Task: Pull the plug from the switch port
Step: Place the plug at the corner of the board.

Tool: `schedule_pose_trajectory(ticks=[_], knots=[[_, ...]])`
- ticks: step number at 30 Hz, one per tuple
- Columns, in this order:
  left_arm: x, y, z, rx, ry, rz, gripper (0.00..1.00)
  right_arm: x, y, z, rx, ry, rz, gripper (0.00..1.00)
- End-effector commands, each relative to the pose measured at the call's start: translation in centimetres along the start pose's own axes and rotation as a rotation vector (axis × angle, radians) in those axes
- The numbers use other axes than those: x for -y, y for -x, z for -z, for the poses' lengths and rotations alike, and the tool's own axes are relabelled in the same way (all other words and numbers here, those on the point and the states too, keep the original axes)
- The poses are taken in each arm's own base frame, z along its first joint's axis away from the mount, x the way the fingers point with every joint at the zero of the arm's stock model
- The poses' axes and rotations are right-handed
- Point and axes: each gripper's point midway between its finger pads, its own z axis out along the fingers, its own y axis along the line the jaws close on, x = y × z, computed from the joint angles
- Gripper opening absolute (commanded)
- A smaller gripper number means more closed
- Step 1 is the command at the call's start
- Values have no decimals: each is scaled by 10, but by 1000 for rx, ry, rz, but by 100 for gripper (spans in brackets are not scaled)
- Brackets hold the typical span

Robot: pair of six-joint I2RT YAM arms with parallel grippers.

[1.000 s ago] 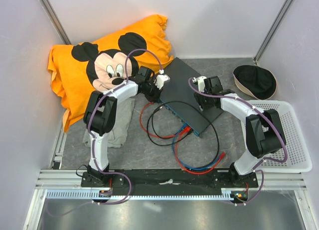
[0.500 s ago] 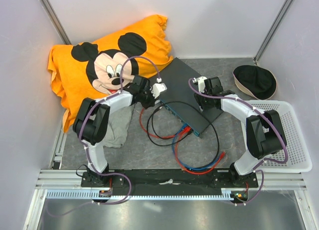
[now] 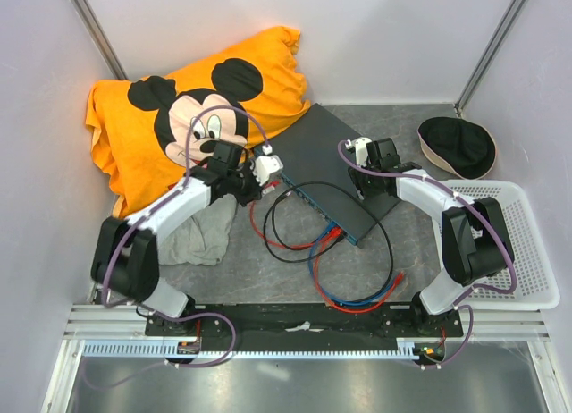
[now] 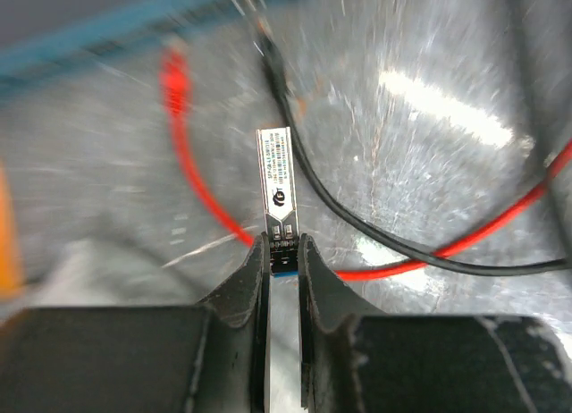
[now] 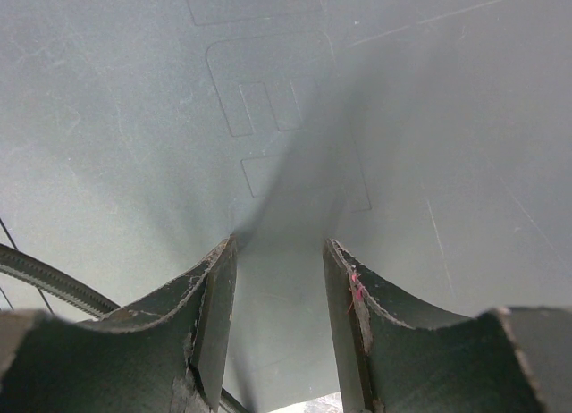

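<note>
The switch (image 3: 332, 163) is a flat dark grey box lying at an angle mid-table, its teal socket face (image 3: 323, 211) turned toward the cables. A small silver plug (image 4: 278, 185) with a printed label sticks out from my left gripper (image 4: 282, 243), which is shut on the plug's dark end. In the top view the left gripper (image 3: 251, 186) hangs to the left of the switch, apart from it. The teal face shows as a blurred band (image 4: 98, 33) far behind the plug. My right gripper (image 5: 281, 245) stands open, tips down on the switch's top (image 5: 286, 100), near its right edge (image 3: 368, 182).
Red, black and blue cables (image 3: 332, 257) loop on the table in front of the switch. An orange Mickey pillow (image 3: 179, 109) fills the back left, a grey cloth (image 3: 201, 236) lies under the left arm. At the right are a black cap (image 3: 458, 145) and a white basket (image 3: 529, 252).
My left arm has swung left and nearer, carrying the plug away from the switch's teal face. The right arm has stayed on the switch's top.
</note>
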Motion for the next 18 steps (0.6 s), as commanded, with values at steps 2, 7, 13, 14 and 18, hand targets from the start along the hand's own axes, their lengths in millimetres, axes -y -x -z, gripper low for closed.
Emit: schedule_pose_trajectory(ticks=[2,7,13,14,18], knots=[[-9,24,73,125,136,63,2,-4,-31,1,-98,13,13,52],[-28,-22,129,45,336,196,2,-6,-30,-2,-104,21,0,52],[-43,-122,199,-90,553,397,2,-5,-25,-9,-115,24,-5,52],[-45,-145,212,-109,602,463,2,-5,-25,-11,-119,23,-2,52],[-39,-196,224,-167,633,548,2,-2,-18,-14,-114,17,2,52]])
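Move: Near the table's left front corner, roughly 22 cm back, 31 cm left and 7 cm below the left hand, is the spot the held plug is bound for. The grey cloth lies on the way, its middle about 15 cm left and 4 cm back; the loose red cable end is some 5 cm ahead and 5 cm to the right, low on the table. From the right hand, that corner is about 26 cm back and 57 cm left. Swinging fast to its left, the left hand carries the plug, still pinched in its closed fingers, away from the switch and over the grey cloth towards the table's left front corner. It first climbs about 10 cm almost in place, then sweeps some 25 cm left, curving back about 7 cm and sinking slightly, while turning nearly 50 degrees counter-clockwise. ##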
